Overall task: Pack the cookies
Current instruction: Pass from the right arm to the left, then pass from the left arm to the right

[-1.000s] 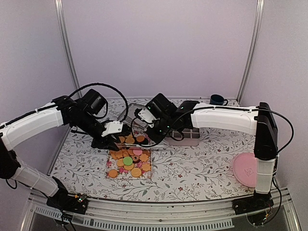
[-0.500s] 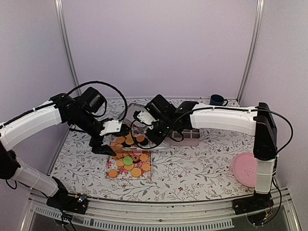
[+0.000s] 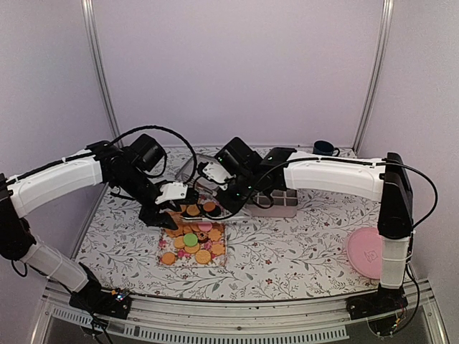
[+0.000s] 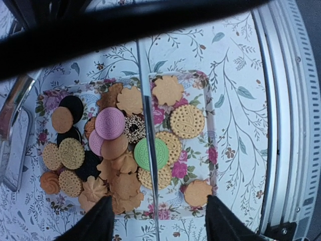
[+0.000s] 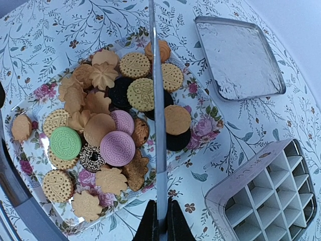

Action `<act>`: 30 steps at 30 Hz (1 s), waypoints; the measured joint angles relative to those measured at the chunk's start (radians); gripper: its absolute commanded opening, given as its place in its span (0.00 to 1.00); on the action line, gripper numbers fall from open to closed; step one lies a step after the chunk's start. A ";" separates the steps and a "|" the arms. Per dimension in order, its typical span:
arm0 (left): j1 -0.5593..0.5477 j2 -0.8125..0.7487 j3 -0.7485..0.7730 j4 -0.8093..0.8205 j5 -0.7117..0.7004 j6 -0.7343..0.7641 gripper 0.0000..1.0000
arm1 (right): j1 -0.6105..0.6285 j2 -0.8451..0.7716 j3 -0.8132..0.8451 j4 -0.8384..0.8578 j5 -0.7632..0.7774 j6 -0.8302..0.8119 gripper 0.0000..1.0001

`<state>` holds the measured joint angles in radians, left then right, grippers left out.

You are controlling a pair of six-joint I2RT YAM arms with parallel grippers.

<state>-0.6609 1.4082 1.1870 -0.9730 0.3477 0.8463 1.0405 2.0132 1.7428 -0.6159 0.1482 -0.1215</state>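
Note:
The cookies (image 3: 192, 240) lie heaped on a floral tray (image 3: 215, 259) at the table's middle: mostly golden, some dark, two pink (image 4: 110, 123), one green (image 4: 150, 153). My right gripper (image 5: 160, 203) is shut on a thin clear sheet (image 5: 156, 100), seen edge-on, standing over the cookies (image 5: 100, 128). My left gripper (image 4: 159, 221) hangs over the tray's left side with its jaws open. The sheet's edge (image 4: 148, 125) runs between its fingers without touching them. In the top view the left gripper (image 3: 168, 209) and the right gripper (image 3: 214, 192) sit close together above the tray's far end.
A white box with many small compartments (image 5: 261, 201) stands right of the tray. A shallow metal tin (image 5: 238, 57) lies behind it. A pink plate (image 3: 366, 252) rests at the front right, and a dark blue cup (image 3: 324, 149) at the back right.
My left gripper's jaws have widened, and the left arm has shifted a little to the right, toward the tray. The right arm has hardly moved.

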 measured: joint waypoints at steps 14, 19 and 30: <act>-0.003 0.000 -0.025 0.037 0.011 -0.015 0.00 | 0.000 0.000 0.024 -0.013 -0.031 -0.003 0.04; -0.002 -0.002 -0.025 0.041 0.028 -0.027 0.00 | 0.000 0.000 0.024 -0.009 -0.049 -0.006 0.50; 0.080 -0.015 0.070 0.059 0.222 -0.167 0.00 | -0.084 -0.213 -0.116 0.178 -0.220 0.055 0.99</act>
<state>-0.5812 1.3930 1.2572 -0.9142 0.5701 0.6792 0.9569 1.8004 1.6264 -0.4377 -0.0719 -0.0662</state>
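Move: The tongs hang level between the hands, held by the right just off their bend; their middle is about 10 cm left of the right hand and 2 cm back. Their middle lies some 10 cm to the left hand's right and 5 cm ahead, level with it, one brown tip already between its half-open fingers. The cookie tray's middle is about 6 cm ahead, 5 cm right and 14 cm below the left hand; the sorting box is roughly 13 cm ahead, 13 cm right and 12 cm below the right hand. Staying almost in place over the cookie tray, the left fingers close on the brown tip of one arm of the tongs and then keep that pinch, while the right hand holds on near the bend until they have shut. Only then does the right hand open wide, letting go of the tongs and rising about 9 cm off them with a roll of some 20 degrees, left side up, as the left hand lifts about 5 cm, drifting a little right and tilting about 15 degrees the other way. ##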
